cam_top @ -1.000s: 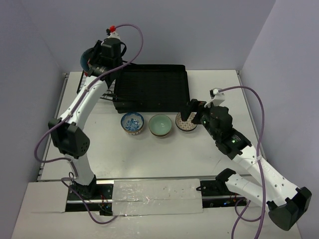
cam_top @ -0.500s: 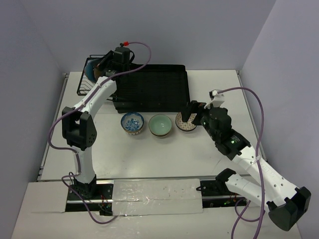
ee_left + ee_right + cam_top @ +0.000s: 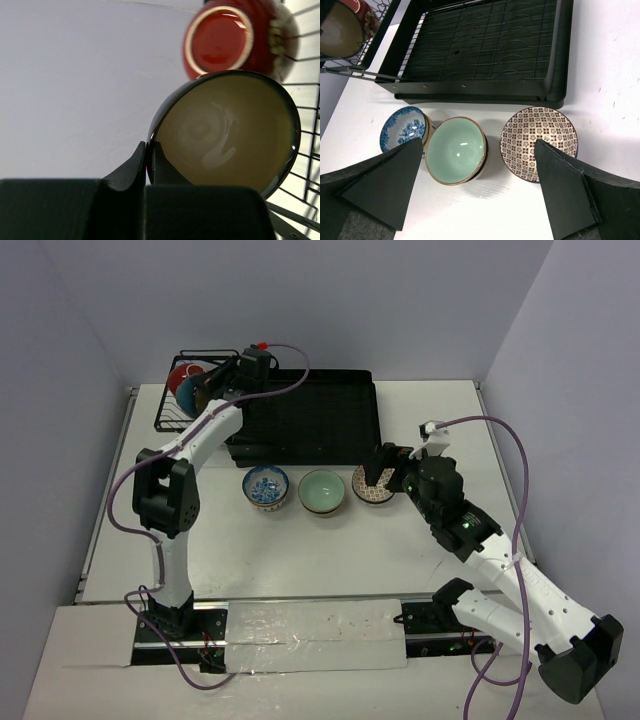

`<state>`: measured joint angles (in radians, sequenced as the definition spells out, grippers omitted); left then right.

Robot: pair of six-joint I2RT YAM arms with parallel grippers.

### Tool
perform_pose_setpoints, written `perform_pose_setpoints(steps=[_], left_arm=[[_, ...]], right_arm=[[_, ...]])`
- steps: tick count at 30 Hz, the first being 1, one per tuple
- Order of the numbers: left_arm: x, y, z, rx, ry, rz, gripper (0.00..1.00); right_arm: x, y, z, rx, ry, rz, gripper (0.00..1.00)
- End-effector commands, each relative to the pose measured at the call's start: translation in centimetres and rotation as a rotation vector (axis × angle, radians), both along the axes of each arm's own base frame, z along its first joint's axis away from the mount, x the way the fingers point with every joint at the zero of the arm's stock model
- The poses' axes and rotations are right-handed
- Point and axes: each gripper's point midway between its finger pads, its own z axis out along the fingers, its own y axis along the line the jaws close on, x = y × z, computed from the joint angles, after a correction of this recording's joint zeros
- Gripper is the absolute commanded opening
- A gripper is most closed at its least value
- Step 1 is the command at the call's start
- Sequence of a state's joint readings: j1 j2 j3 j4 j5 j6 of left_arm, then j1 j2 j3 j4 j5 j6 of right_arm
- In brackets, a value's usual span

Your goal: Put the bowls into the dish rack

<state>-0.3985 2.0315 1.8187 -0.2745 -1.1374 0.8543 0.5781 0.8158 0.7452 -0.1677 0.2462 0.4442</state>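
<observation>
The dish rack is a black ridged tray [image 3: 305, 418] with a black wire basket [image 3: 172, 418] at its left end. My left gripper [image 3: 212, 388] is shut on the rim of a dark bowl with a beige inside [image 3: 225, 130], held on edge in the basket next to a red bowl [image 3: 220, 37]. On the table in front of the rack stand a blue-patterned bowl [image 3: 266, 487], a pale green bowl [image 3: 322, 491] and a brown-patterned bowl [image 3: 373, 485]. My right gripper [image 3: 475, 180] is open and empty, above the green and brown-patterned bowls.
The rack's tray [image 3: 485, 45] holds no bowls. Grey walls close the table on the left, back and right. A taped strip [image 3: 310, 625] runs along the near edge between the arm bases.
My left arm has swung right and down, bringing the held bowl into the wire basket beside the red bowl. The right arm has not moved.
</observation>
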Motion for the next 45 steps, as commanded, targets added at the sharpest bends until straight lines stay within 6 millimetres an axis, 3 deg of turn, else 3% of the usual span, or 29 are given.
perform_pose_setpoints(steps=[1,16,22,32,36,37,39,41,45], left_arm=[[-0.3,-0.5,1.3,0.047,-0.040,0.033,0.01],[0.4,-5.3,-1.1,0.096,-0.012,-0.040,0.14],[0.6,-6.8,-2.3,0.084,-0.005,-0.074,0.29],[1.7,-9.3,-4.0,-0.016,-0.023,-0.139,0.31],[2.0,-9.8,-2.3,-0.118,-0.128,-0.121,0.35],[2.4,-10.4,-0.4,-0.192,-0.184,-0.139,0.40],[2.1,-10.8,0.9,-0.320,-0.242,-0.140,0.45],[1.8,-11.2,3.8,-0.462,-0.346,-0.157,0.58],[0.4,-11.7,6.9,-0.707,-0.426,-0.203,0.74]], right_arm=[[0.4,-0.4,0.9,0.003,-0.047,-0.020,1.00],[0.2,-0.7,0.7,0.007,-0.055,-0.026,1.00],[0.2,-0.7,0.7,0.007,-0.057,-0.031,1.00],[0.2,-0.8,0.5,0.004,-0.055,-0.030,1.00],[0.2,-0.6,0.5,0.006,-0.056,-0.026,1.00],[0.2,-0.6,0.5,0.006,-0.056,-0.024,1.00],[0.3,-0.7,0.4,0.003,-0.055,-0.027,1.00],[0.2,-0.7,0.5,0.002,-0.057,-0.027,1.00],[0.2,-0.8,0.6,0.001,-0.060,-0.028,1.00]])
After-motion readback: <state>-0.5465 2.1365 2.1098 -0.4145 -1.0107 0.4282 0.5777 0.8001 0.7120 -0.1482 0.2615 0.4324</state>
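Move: The left gripper still pinches the upper rim of the brown-lined bowl, which stands on edge in the dish rack's wire side basket. The basket's middle lies about 10 cm below the hand, level with it and some 2 cm left. The red bowl sits about 7 cm ahead, 4 cm left and 6 cm below; the black tray's middle is about 27 cm right, 2 cm back and 15 cm lower. From the idle right hand the basket is roughly 23 cm ahead, 47 cm left and 8 cm lower. Ease the left gripper down a couple of centimetres to set the brown-lined bowl in the wire basket, then open the fingers and slip off its rim. Draw away about 11 cm to the right towards the black tray, sinking slightly further at first, then rise some 6 cm and edge forward, tilting the fingers up some 20 degrees while opening wider. ##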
